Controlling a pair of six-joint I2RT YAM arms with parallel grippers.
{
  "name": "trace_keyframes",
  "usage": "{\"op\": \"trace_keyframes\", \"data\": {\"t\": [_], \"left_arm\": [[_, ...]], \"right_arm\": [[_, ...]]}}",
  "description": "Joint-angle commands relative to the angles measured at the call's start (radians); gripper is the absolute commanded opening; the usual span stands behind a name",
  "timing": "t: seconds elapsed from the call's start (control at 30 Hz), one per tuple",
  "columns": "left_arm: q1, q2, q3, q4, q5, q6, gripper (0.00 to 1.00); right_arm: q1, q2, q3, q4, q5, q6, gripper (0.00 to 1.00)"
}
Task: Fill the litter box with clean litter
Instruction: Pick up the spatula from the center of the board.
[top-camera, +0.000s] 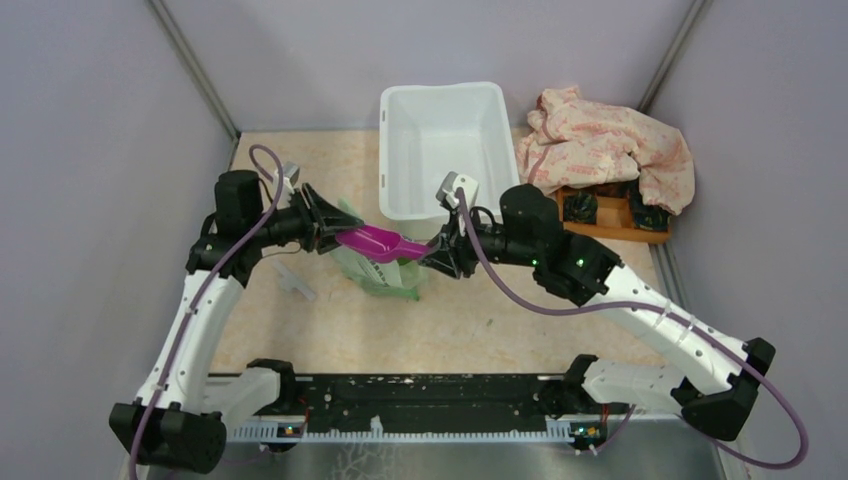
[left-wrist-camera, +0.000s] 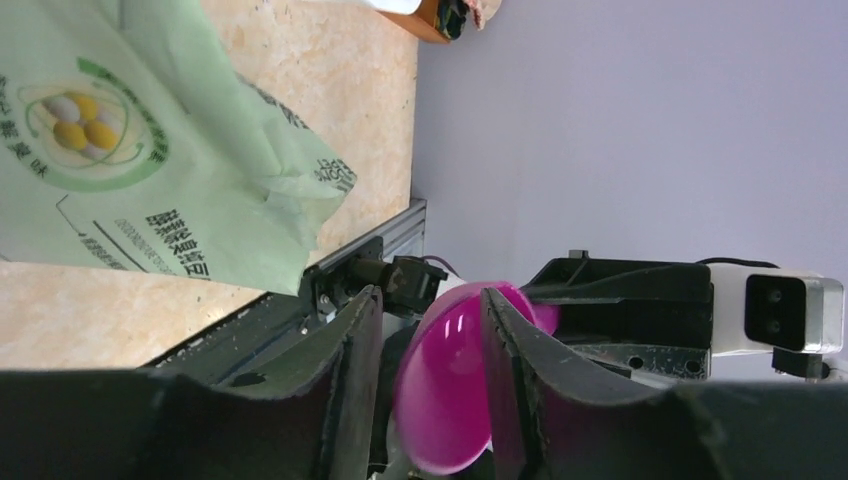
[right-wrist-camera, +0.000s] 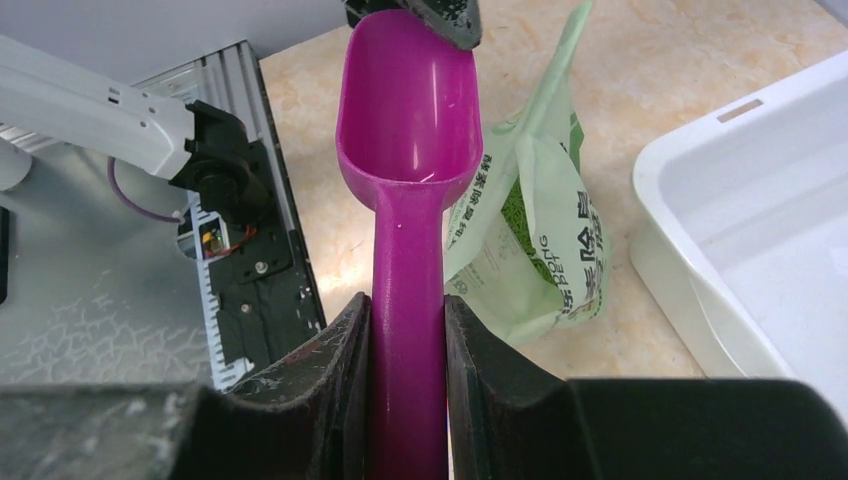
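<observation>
The white litter box (top-camera: 440, 150) stands at the back centre, its inside bare white (right-wrist-camera: 760, 200). My right gripper (top-camera: 432, 250) (right-wrist-camera: 408, 305) is shut on the handle of a magenta scoop (top-camera: 375, 243) (right-wrist-camera: 410, 100), held level above a green printed bag (top-camera: 385, 278) (right-wrist-camera: 540, 200). The scoop's bowl is empty. My left gripper (top-camera: 335, 235) (left-wrist-camera: 430, 300) stands open around the bowl's tip (left-wrist-camera: 450, 400), one finger against the rim, the other apart. A dark green patch, likely clean litter (right-wrist-camera: 512, 215), shows in the bag's mouth.
A crumpled floral cloth (top-camera: 610, 145) drapes over a small wooden tray (top-camera: 610, 215) right of the litter box. A small white piece (top-camera: 297, 280) lies on the table under the left arm. Grey walls close in on both sides; a black rail (top-camera: 420, 395) runs along the near edge.
</observation>
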Motion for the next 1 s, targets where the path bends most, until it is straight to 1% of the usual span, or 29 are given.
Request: {"op": "trace_keyframes", "data": {"t": [0.0,0.13,0.23,0.3,0.37,0.47,0.53,0.77,0.87,0.97], "left_arm": [[-0.005,0.035,0.117,-0.05,-0.036,0.094,0.48],[0.006,0.079,0.185,-0.052,-0.067,0.123,0.5],[0.022,0.107,0.247,-0.061,-0.086,0.146,0.53],[0.037,0.127,0.316,-0.099,-0.113,0.186,0.54],[0.044,0.145,0.382,-0.141,-0.157,0.244,0.59],[0.052,0.157,0.434,-0.171,-0.211,0.297,0.62],[0.054,0.158,0.431,-0.172,-0.239,0.314,0.66],[0.071,0.182,0.388,-0.164,-0.283,0.38,0.66],[0.077,0.189,0.377,-0.166,-0.308,0.408,0.66],[0.087,0.19,0.37,-0.165,-0.315,0.428,0.66]], "right_arm": [[0.016,-0.026,0.078,0.067,-0.053,0.019,0.0],[0.017,-0.026,0.123,-0.02,-0.009,0.019,0.0],[0.017,-0.021,0.179,-0.126,0.037,0.013,0.0],[0.017,-0.017,0.227,-0.199,0.075,0.004,0.0],[0.015,-0.004,0.284,-0.284,0.111,-0.002,0.0],[0.015,0.035,0.374,-0.434,0.17,-0.004,0.0],[0.015,0.058,0.417,-0.525,0.209,-0.004,0.0],[0.016,0.14,0.522,-0.778,0.316,0.024,0.0],[0.016,0.169,0.553,-0.844,0.34,0.039,0.0],[0.016,0.181,0.577,-0.867,0.331,0.046,0.0]]}}
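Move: The right hand holds the purple spatula by its handle, and the open litter bag lies some 11 cm to this hand's left, 5 cm farther out and about 22 cm below; the litter box is about 30 cm ahead of this hand and 5 cm to its right. From the left hand, now slack around the scoop end, the spatula's middle is about 7 cm to the right and 3 cm back, the bag some 4 cm to the right, level fore-and-aft and 20 cm below. The left hand, its fingers already slackened, opens wider and comes free of the scoop's end, going about 8 cm forward and 5 cm left in an arc that first climbs over 7 cm and then sinks about half of that, its fingers swinging round to point more forward. The right hand keeps its grip on the handle and draws the spatula 8 cm to the right, away from the left hand, rising about 5 cm and then sinking back to its starting height while the wrist tips the scoop down nearly 30 degrees. ##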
